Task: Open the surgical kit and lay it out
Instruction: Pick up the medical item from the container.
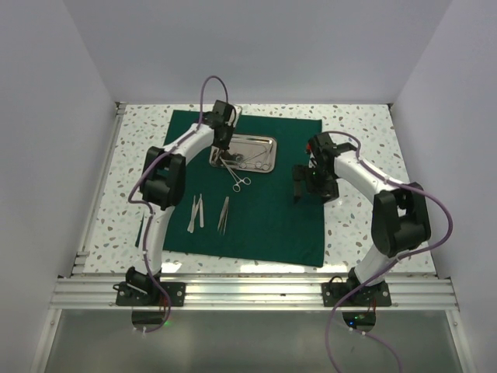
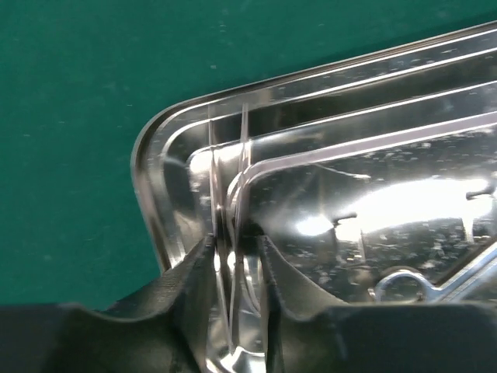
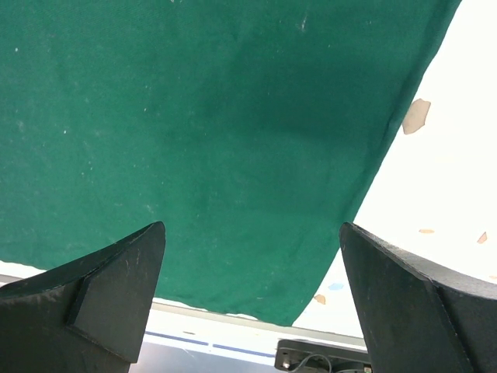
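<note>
The dark green cloth point(image 1: 264, 221) of the surgical kit lies spread flat on the table. The steel tray point(image 1: 260, 144) sits on its far half. My left gripper point(image 1: 221, 153) is down in the tray's left corner point(image 2: 155, 148). Its jaws stand narrow around an upright pair of thin silver tweezers point(image 2: 227, 202). The left finger point(image 2: 190, 272) touches them and a slim gap shows at the right finger point(image 2: 283, 272). A ring handle point(image 2: 400, 281) lies in the tray. My right gripper point(image 1: 299, 186) hangs wide open above bare cloth point(image 3: 194, 116), holding nothing.
Two tweezers point(image 1: 197, 210), another pair point(image 1: 224, 214) and ring-handled scissors point(image 1: 240, 181) lie on the cloth in front of the tray. Speckled white tabletop point(image 3: 450, 179) shows past the cloth's right edge. An aluminium rail point(image 1: 256, 291) runs along the near edge.
</note>
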Available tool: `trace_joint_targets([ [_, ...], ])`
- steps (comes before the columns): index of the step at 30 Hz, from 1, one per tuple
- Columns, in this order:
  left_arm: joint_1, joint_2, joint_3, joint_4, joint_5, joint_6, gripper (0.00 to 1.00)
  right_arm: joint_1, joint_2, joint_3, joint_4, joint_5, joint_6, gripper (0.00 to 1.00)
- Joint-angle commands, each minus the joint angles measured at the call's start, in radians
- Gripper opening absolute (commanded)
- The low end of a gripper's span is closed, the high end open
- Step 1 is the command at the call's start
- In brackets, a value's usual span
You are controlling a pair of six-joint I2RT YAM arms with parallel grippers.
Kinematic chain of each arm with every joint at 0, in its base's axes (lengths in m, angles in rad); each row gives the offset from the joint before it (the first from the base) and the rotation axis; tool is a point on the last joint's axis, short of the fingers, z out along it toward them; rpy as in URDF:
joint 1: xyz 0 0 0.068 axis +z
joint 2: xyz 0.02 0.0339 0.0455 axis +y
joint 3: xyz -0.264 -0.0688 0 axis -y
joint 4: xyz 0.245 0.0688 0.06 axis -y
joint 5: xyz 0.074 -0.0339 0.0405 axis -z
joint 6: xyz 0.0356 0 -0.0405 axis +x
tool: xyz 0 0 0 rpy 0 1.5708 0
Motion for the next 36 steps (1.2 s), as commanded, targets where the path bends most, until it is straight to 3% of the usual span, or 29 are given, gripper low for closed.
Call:
trace_joint_targets([
  [1,-0.01,0.022,-0.023,-0.025,0.107,-0.006,0.23,0.0,0.016,0.047,-0.015,0.004,0.003,0.98],
  [3,-0.01,0.026,-0.04,-0.028,0.114,-0.012,0.17,-0.002,0.022,0.048,-0.014,0.001,0.005,0.98],
  [5,-0.01,0.029,-0.04,-0.034,0.11,-0.021,0.0,-0.002,0.02,0.047,-0.012,-0.002,0.006,0.98],
  [19,-0.022,-0.136,0.1,-0.129,-0.074,-0.13,0.0,0.0,0.031,0.022,0.042,-0.057,0.031,0.98],
  [25,-0.065,-0.309,0.061,-0.181,-0.149,-0.165,0.0,0.0,0.032,0.097,0.054,-0.062,0.021,0.98],
  [31,-0.131,-0.535,-0.187,-0.195,-0.179,-0.229,0.0,0.003,0.083,0.252,0.058,-0.097,0.031,0.98],
  [36,-0.19,-0.707,-0.576,-0.125,-0.129,-0.335,0.0,0.009,0.201,0.474,0.029,-0.128,0.07,0.98],
])
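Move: The thin pointed instrument lies lengthwise in the tray's left end, already between the left hand's parted fingers, its middle about 2 cm ahead, 1 cm right and 1 cm below. The laid-out scissors, with their tips over the tray's near rim, are centred some 10 cm back and 4 cm right; the scissors still in the tray are about 10 cm right and 5 cm back. From the right hand the instrument is roughly 25 cm ahead, 28 cm left and 6 cm lower. The left fingers pinch shut on the thin instrument after a nudge of about 1 cm to the right, pause briefly, then lift it fast out of the tray, some 17 cm up, and swing back about 14 cm over the drape towards the base with the grip kept. Late on, the right hand, empty and wide open, sets off forward about 9 cm, rising 6 and drifting left towards the tray, its fingers tipping about 10 degrees outward. ##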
